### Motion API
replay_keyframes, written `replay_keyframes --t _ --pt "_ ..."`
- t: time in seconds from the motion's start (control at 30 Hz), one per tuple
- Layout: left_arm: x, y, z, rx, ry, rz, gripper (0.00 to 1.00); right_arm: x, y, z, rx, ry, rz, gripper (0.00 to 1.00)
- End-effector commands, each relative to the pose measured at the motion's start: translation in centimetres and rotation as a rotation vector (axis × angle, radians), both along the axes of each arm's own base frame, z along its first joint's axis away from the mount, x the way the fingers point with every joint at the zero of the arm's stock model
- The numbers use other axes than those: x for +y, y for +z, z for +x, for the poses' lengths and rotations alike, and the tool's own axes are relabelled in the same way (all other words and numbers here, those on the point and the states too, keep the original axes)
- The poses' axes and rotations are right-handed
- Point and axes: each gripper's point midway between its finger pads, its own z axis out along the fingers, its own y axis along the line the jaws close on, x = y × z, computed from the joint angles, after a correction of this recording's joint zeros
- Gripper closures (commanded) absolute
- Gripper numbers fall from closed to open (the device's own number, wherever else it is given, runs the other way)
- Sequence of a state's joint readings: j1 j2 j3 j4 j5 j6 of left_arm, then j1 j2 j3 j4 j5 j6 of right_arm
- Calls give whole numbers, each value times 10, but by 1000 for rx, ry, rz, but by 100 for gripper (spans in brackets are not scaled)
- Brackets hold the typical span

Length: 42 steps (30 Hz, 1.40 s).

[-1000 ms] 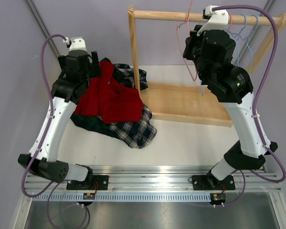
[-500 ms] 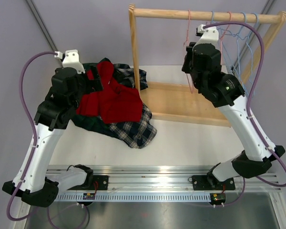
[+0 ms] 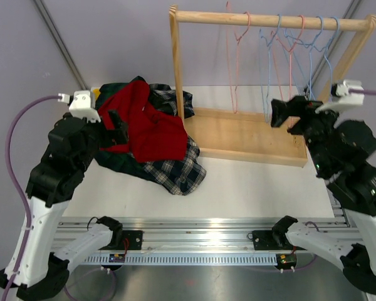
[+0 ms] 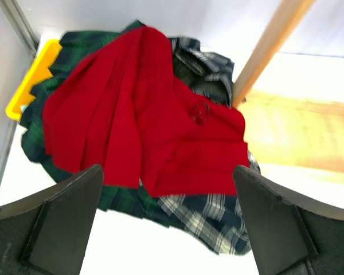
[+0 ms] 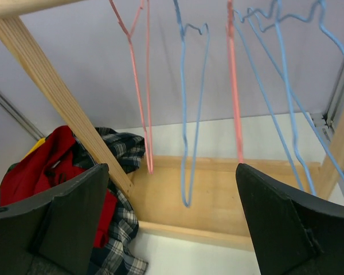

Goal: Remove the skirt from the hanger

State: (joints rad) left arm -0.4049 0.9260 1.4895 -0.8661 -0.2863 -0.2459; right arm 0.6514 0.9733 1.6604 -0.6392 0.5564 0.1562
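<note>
A red skirt lies crumpled on top of a heap of plaid skirts at the left of the table, also seen in the left wrist view. Several bare wire hangers hang from the wooden rack's rail; the leftmost is a pink hanger, with a blue hanger beside it. My left gripper hovers open over the heap's near left side, holding nothing. My right gripper stands open in front of the rack's right part, facing the hangers and apart from them.
The wooden rack has a flat base, a left post next to the heap and a slanted right post. A yellow object peeks out under the heap's far left. Grey walls close the back and sides.
My right gripper has opened and drawn back from the rail, down and to the right, leaving the pink hanger hanging. My left arm has pulled back toward the near edge, still open.
</note>
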Motion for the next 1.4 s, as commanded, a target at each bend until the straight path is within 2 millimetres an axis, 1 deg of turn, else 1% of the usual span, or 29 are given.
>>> replay_keyframes --t 0.0,0.03,0.07,0.1,0.13,0.17,0.2,0.23,0.27,0.3,0.33,0.37,0.43,0.5,0.53,0.7,1.17,1.27,1.3,1.37 --pt "-10 -20 -24 7 -92 -48 1 -21 -6 -31 -79 21 15 0" --pt "-11 -18 -42 -38 -136 -83 1 -36 -19 -49 -96 11 37 1" --pt "-16 -34 -41 -34 -151 -98 1 -43 -26 -57 -103 4 65 0" --pt "-17 -40 -46 -45 -165 -114 1 -50 -34 -66 -107 -1 84 1" --pt "-19 -44 -51 -54 -186 -130 1 -66 -49 -81 -123 -21 111 1" --pt "-17 -40 -60 -96 -190 -157 1 -72 -58 -88 -124 -29 136 1" --pt "-18 -58 -60 -69 -191 -152 1 -80 -65 -95 -128 -44 159 1" --pt "-16 -63 -62 -69 -183 -155 1 -93 -76 -107 -142 -71 191 1" --pt "-12 -65 -66 -85 -173 -165 1 -99 -83 -112 -141 -80 214 1" --pt "-11 -78 -66 -67 -166 -158 1 -103 -88 -116 -143 -87 224 1" --pt "-8 -83 -66 -66 -150 -155 1 -110 -93 -124 -155 -92 239 1" --pt "-6 -87 -66 -68 -142 -149 1 -112 -98 -126 -148 -96 234 1" --pt "-1 -100 -66 -59 -116 -135 1 -117 -103 -128 -140 -113 231 0" --pt "4 -107 -68 -60 -95 -131 1 -116 -109 -126 -113 -117 207 1" --pt "6 -114 -67 -49 -80 -125 1 -113 -111 -124 -102 -113 192 0" --pt "18 -113 -70 -71 -25 -120 1 -109 -121 -117 -58 -120 144 1" --pt "12 -124 -63 0 -35 -103 1 -100 -132 -108 -39 -102 93 1" --pt "18 -123 -61 13 1 -92 1 -99 -134 -108 -35 -98 88 1" --pt "23 -123 -59 22 39 -79 1 -98 -134 -107 -35 -95 86 1" --pt "29 -122 -59 39 74 -70 1 -95 -134 -105 -36 -83 76 1"
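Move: No hand has anything left to grasp. From the left hand the red skirt lies about 18 cm ahead, 4 cm to the right and 35 cm below, the checked dress showing some 12 cm nearer and 11 cm farther right than the skirt. From the right hand the red skirt is roughly 39 cm left, 18 cm ahead and 46 cm down; the leftmost pink hanger is about 13 cm ahead and 9 cm left, near hand height. Back, down and to its right, the right hand sweeps away from the hanging hangers, over 10 cm each way, rolling and tipping up some 10 degrees, then sinks more slowly while levelling and creeping slightly forward. The left hand draws back about 7 cm, then mostly sinks, about 14 cm in all, on the base side of the clothes pile. Both grippers stay wide open, empty and clear of everything. ##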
